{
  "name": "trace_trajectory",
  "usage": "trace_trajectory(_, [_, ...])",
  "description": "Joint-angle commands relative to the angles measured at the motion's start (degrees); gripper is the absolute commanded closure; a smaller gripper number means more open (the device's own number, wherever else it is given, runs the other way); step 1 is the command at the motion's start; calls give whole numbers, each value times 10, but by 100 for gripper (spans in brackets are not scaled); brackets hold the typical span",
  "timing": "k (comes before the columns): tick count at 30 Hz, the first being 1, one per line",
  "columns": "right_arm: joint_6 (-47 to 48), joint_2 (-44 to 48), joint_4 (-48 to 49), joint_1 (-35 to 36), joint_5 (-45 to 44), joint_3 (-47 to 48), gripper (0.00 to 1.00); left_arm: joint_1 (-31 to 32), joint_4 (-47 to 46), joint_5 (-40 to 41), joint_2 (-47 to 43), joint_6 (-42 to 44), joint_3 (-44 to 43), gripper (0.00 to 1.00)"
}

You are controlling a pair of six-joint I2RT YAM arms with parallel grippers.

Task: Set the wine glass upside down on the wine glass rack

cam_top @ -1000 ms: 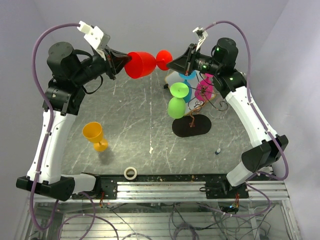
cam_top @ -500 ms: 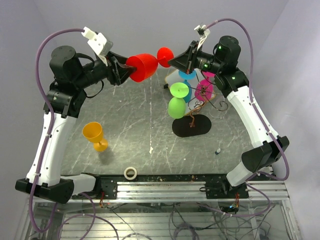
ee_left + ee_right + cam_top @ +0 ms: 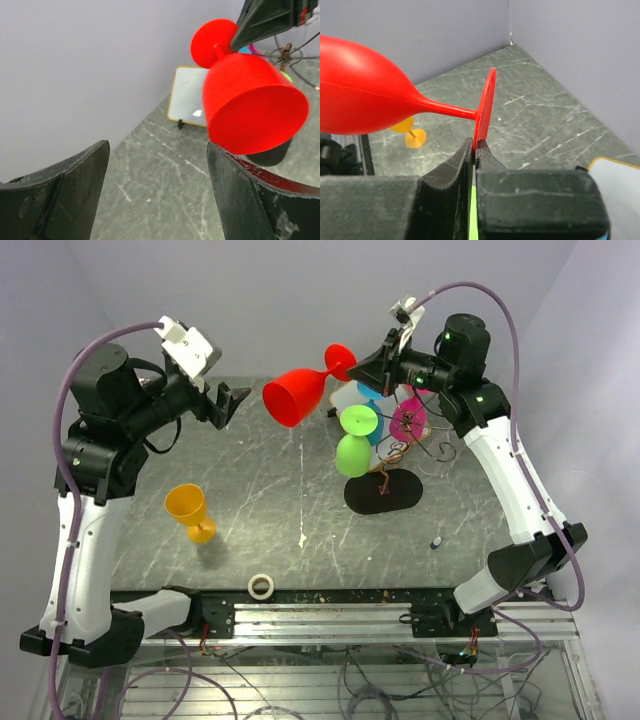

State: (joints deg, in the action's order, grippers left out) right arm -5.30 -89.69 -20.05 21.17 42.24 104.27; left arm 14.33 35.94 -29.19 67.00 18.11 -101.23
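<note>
The red wine glass hangs in the air over the back of the table, bowl tilted down to the left. My right gripper is shut on the edge of its round foot; the fingers pinch the disc at the right gripper. My left gripper stands open, a short way left of the bowl, touching nothing. In the left wrist view the red bowl sits beyond the open left gripper. The wine glass rack stands right of centre, below the right gripper.
A green glass, a pink one and a blue one hang on the rack. An orange glass stands upright at the left. A white tape roll lies near the front edge. A white board leans at the back.
The left gripper opened, let go of the red bowl and drew back to the left. The glass, now held only by the right gripper, tilted bowl-down and shifted slightly right.
</note>
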Motion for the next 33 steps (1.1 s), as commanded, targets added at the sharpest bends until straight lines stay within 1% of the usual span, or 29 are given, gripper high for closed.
trace_trajectory(1, [111,32,-63,-2,30,32,100,-6,88,17,-13,107,-43,11])
trace_trajectory(3, [179,38,-114,-2,46,46,100,-10,125,4,-16,153,-57,12])
trace_trajectory(5, [266,46,-176,-2,69,60,100,-13,157,-1,-19,194,-61,12])
trace_trajectory(7, [328,55,-227,-2,72,71,100,-18,175,4,-23,212,-60,12])
trace_trajectory(10, [421,73,-295,-2,84,83,100,-25,174,19,-29,213,-50,12])
trace_trajectory(15, [485,105,-363,-2,95,91,100,-39,139,10,-38,178,-7,12])
trace_trajectory(19, [529,132,-406,-3,76,94,100,-53,97,5,-43,138,33,12])
trace_trajectory(24, [565,162,-444,-3,50,92,100,-70,43,20,-52,91,84,12])
trace_trajectory(28, [609,186,-472,-3,11,77,100,-80,5,41,-59,46,116,12])
trace_trajectory(33, [646,220,-488,-3,-52,45,100,-91,-32,53,-69,14,155,12])
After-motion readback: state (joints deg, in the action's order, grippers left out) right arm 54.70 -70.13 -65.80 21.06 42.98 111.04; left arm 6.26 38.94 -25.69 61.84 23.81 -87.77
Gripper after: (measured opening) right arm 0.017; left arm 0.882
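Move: The right hand holds the red wine glass by its foot; the rack's free front hook lies about 17 cm back, 8 cm right and 8 cm below it. The hanging green glass is about 11 cm back and 1 cm right, the blue some 2 cm back and 4 cm right, the pink 2 cm back and 10 cm right, all roughly 14 cm lower. From the left hand, that hook is about 10 cm back, 29 cm right and 8 cm lower. Right hand carries red glass back about 15 cm and right towards rack's front, tipping bowl down; left sinks. ##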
